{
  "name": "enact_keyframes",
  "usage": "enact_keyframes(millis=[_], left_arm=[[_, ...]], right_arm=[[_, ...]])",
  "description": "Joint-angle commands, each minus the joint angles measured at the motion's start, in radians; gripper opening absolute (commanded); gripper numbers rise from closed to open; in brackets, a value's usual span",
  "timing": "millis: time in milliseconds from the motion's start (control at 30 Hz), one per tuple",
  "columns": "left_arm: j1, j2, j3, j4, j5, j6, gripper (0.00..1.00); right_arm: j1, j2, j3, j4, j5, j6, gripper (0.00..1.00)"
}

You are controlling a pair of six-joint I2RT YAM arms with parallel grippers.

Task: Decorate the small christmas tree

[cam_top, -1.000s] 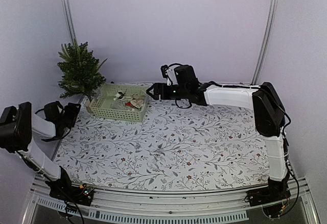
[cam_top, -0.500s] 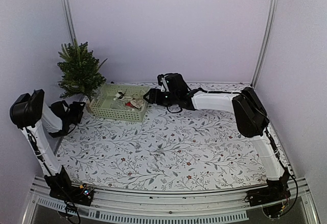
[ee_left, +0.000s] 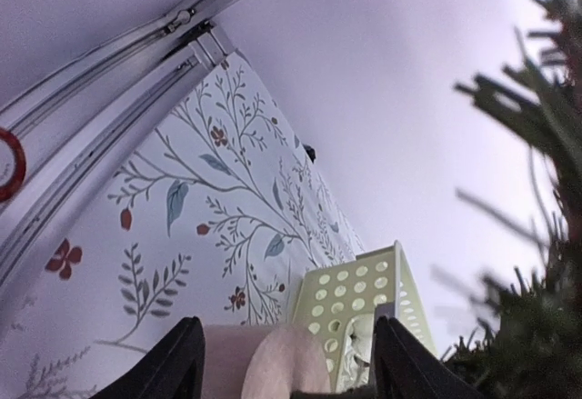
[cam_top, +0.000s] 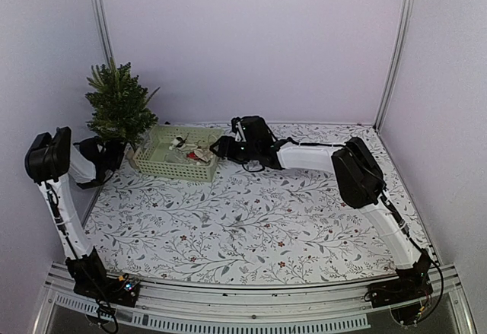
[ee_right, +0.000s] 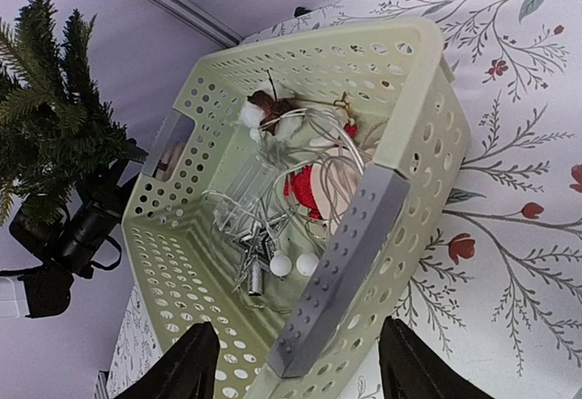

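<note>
The small christmas tree stands at the back left, its needles filling the right of the left wrist view. My left gripper is low beside it and open, the tree's round tan base lying between its fingers with a gap on the right side. A pale green basket next to the tree holds a silver star, two white balls, a red ornament and wire. My right gripper is open, straddling the basket's near end wall with its grey handle.
The floral tablecloth covers the table. A metal frame rail runs along the left wall close behind the tree and the left arm. The basket's far end wall stands right next to the tree base.
My right gripper slid left up to the basket's end and its jaws narrowed. The left arm swung over and brought its gripper to the tree's base.
</note>
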Motion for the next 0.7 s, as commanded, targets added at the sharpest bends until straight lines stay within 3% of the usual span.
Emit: enact_keyframes(millis=[0,267,567,667], left_arm=[[0.016,0.059,0.098,-0.076,-0.001,0.037,0.66],[0.002,0.148,0.198,-0.145,0.019,0.069,0.66],[-0.04,0.181,0.284,-0.235,0.048,0.111,0.65],[-0.057,0.172,0.282,-0.27,0.042,0.113,0.64]], right_arm=[[0.0,0.05,0.066,0.035,-0.014,0.038,0.62],[-0.01,0.091,0.076,0.086,-0.05,0.119,0.41],[-0.044,0.068,0.027,0.122,-0.082,0.183,0.01],[-0.053,0.028,-0.03,0.147,-0.071,0.183,0.0]])
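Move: The grey handle on the basket's right end is just off the right fingertips, about 2 cm ahead and 2 cm to the left, some 1 cm lower. The ornaments in the basket lie roughly 9 cm left of that hand, 3 cm ahead and 6 cm down. For the left hand, the tree's pinkish base is about 6 cm ahead, 4 cm right and 3 cm below, with the basket's middle some 18 cm right, 3 cm ahead and 3 cm below. The right hand closes from well open to almost shut on the grey handle at the basket's right end, pinching it while edging about 2 cm forward and tilting some 10 degrees, its left side rising and the fingers tipping further down. The left hand, its fingers staying open, reaches about 5 cm forward beneath the branches towards the tree's base and sinks some 3 cm, mostly midway through the reach. ##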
